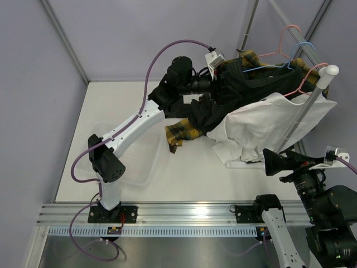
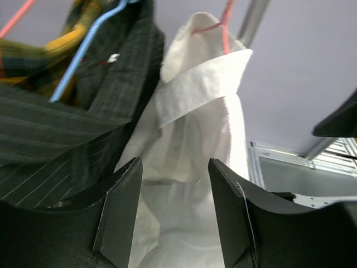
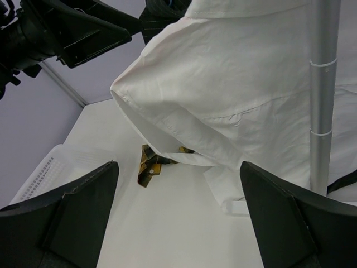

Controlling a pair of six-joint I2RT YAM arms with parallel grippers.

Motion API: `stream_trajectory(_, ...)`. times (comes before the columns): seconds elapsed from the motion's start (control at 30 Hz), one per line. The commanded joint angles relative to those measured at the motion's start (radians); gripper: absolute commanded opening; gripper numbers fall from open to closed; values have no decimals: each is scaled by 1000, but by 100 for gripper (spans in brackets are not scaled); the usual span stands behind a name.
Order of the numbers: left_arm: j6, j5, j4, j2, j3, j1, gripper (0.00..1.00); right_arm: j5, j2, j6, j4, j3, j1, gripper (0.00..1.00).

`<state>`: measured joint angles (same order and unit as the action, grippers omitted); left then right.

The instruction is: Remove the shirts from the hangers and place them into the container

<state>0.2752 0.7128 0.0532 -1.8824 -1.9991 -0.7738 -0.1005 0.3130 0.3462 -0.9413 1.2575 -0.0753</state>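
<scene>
Three shirts hang together on wire hangers at the back right: a white shirt (image 1: 268, 120), a black pinstriped one (image 1: 237, 84) and a yellow-and-black plaid one (image 1: 183, 132) whose sleeve trails onto the table. Pink hangers (image 1: 290, 33) and a light blue hanger (image 1: 304, 51) hook over the rail. My left gripper (image 2: 174, 164) is up at the white shirt (image 2: 189, 111) below its collar, jaws half closed with nothing between them yet. My right gripper (image 3: 178, 167) is open and empty, low in front of the white shirt's hem (image 3: 234, 84). The container (image 1: 142, 167) sits under the left arm.
A silver metal pole (image 1: 312, 100) with a round knob holds up the rail, just right of the white shirt and close to my right gripper. The plaid cuff (image 3: 150, 164) lies on the table between the container (image 3: 39, 173) and the hanging shirts.
</scene>
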Motion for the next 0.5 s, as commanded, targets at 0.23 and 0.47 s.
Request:
stream_trajectory(0.23,21,53,-135,45,-24,-91,56,18,-17,-33,-7,-18,6,99)
stream_trajectory(0.47,-43,-24,-20,5,-49,-128,52,13,-35,-33,-13,8,6,99)
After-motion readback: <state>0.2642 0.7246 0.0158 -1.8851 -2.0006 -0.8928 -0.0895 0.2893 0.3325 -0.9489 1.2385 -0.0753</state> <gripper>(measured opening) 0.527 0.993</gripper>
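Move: The white shirt hangs some 15 cm to the left hand's right and about 8 cm back, its middle roughly 10 cm lower. From that hand the dark striped shirt bulges about 5 cm ahead, 6 cm right and 5 cm down, with the blue hanger about 8 cm ahead, 14 cm right and 5 cm up. The near pink hanger sits 17 cm right, 1 cm back, 5 cm up. From the right hand, the white shirt is about 13 cm ahead, 2 cm right, 6 cm below. Back towards the base by about 6 cm and some 3 cm to the right, the left hand draws away from the dark striped shirt and comes towards the near edge of the white shirt, slowing as it nears. Its fingers stay about half open, still pointing right, and swing only some 5–10 degrees clockwise; the slight rise on the way is mostly given back. ##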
